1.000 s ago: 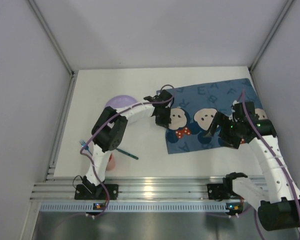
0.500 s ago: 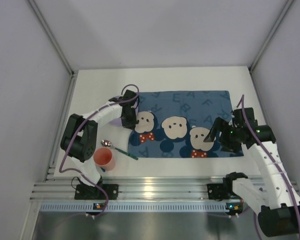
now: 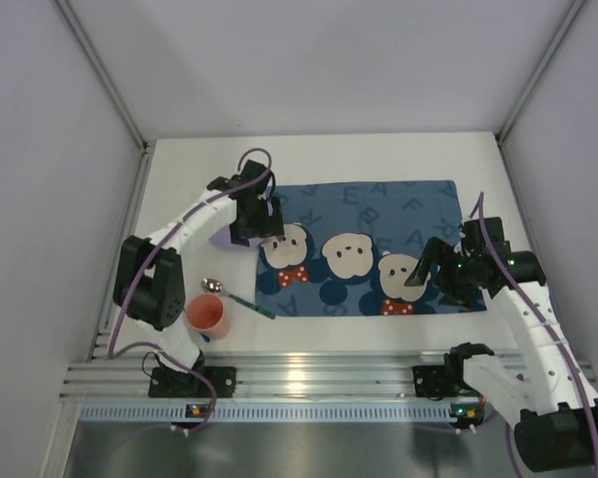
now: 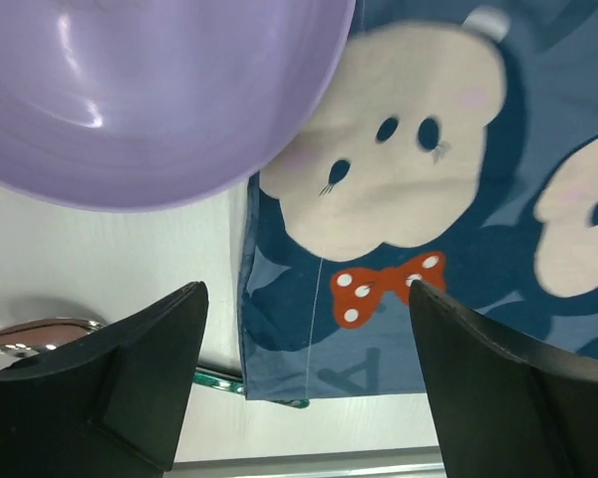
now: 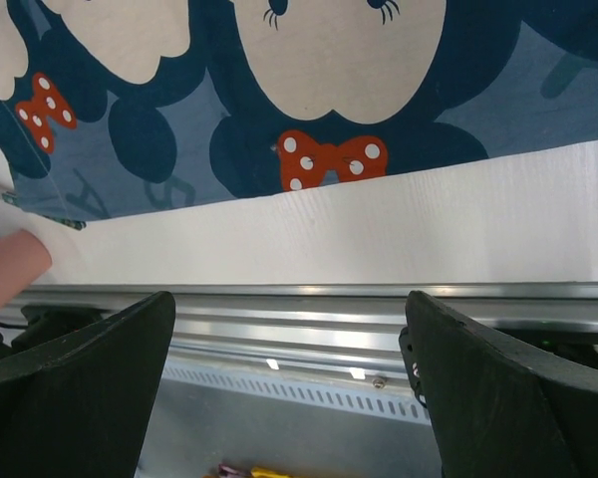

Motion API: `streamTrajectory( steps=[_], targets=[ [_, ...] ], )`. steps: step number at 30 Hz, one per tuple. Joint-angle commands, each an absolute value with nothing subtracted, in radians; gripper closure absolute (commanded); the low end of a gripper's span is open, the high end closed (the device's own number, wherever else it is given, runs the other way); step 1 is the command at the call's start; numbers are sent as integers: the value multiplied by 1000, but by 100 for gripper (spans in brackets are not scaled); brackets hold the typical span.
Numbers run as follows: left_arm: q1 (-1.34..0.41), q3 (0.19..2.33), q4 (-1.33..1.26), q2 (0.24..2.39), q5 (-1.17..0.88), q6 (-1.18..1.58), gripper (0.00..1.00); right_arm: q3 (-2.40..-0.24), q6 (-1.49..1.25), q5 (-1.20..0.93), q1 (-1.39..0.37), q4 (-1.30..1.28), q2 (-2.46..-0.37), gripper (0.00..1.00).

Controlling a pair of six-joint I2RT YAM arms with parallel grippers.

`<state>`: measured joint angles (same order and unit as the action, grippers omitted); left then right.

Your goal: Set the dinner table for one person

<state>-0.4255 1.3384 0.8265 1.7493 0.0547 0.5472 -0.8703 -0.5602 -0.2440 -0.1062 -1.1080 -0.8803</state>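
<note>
The white dinner table (image 3: 179, 189) carries a blue placemat (image 3: 379, 214) printed with mouse faces, lying flat across its middle and right. My left gripper (image 3: 251, 221) hovers open over the mat's left edge (image 4: 247, 299), its jaws wide with nothing between them. A purple plate (image 4: 149, 90) lies just left of that edge, partly hidden under the left arm in the top view. My right gripper (image 3: 434, 274) stands open over the mat's near right part, empty, looking down at the mat (image 5: 329, 100) and the table's front strip (image 5: 429, 219).
A spoon (image 3: 211, 286) with a green handle (image 4: 219, 376) lies near the mat's near left corner, its handle end tucked under the cloth. A pink cup (image 3: 207, 317) stands beside it, close to the aluminium rail (image 3: 309, 376) at the front edge. Grey walls enclose the table.
The placemat has been drawn leftward and spread out flat. The left gripper has let go of the mat's left edge and opened. The right gripper shifted slightly and stayed open.
</note>
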Motion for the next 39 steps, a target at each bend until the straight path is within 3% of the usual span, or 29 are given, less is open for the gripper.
streamTrajectory(
  steps=[1, 8, 14, 25, 28, 29, 34, 39],
  targets=[
    [-358, 1460, 929, 1652, 94, 549, 12, -891, -558, -235, -95, -1077, -873, 0],
    [-85, 1440, 931, 1700, 71, 508, 14, -888, -557, -219, -95, -1101, -847, 0],
    [49, 1427, 862, 1785, 6, 499, 18, -885, -542, -201, -94, -1132, -827, 0],
    [63, 1457, 776, 1943, -26, 514, 34, -934, -509, -169, -94, -1154, -879, 0],
    [61, 1463, 764, 1971, -22, 520, 51, -948, -497, -161, -92, -1157, -891, 0],
    [61, 1468, 762, 1977, -15, 520, 66, -950, -495, -160, -92, -1157, -894, 0],
    [66, 1544, 804, 2020, 24, 486, 100, -951, -483, -158, -89, -1157, -903, 0],
    [87, 1629, 861, 1941, 90, 485, 100, -950, -477, -156, -84, -1158, -900, 0]
  ],
)
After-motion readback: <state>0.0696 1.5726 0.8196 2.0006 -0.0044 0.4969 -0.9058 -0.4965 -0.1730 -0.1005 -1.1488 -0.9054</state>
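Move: The left hand is open over the placemat's left part, some 6 cm above the table, and the purple plate's middle lies about 8 cm ahead and 7 cm to its left, about 5 cm below. The placemat's middle is level with the hand and some 27 cm to its right; the spoon is about 15 cm back and 6 cm left, the pink cup some 20 cm back and 14 cm left. From the right hand the plate lies about 24 cm ahead, 46 cm left and 11 cm below. The open left hand lifts off the placemat by about 6 cm and arcs over the plate, some 16 cm left and 5 cm forward, turning about 25 degrees counter-clockwise to stand over the plate's left rim. It then sinks roughly 11 cm almost straight down, shuts its fingers on that rim, pinching it, and with the rim held starts up and forward by about 3 cm each. ##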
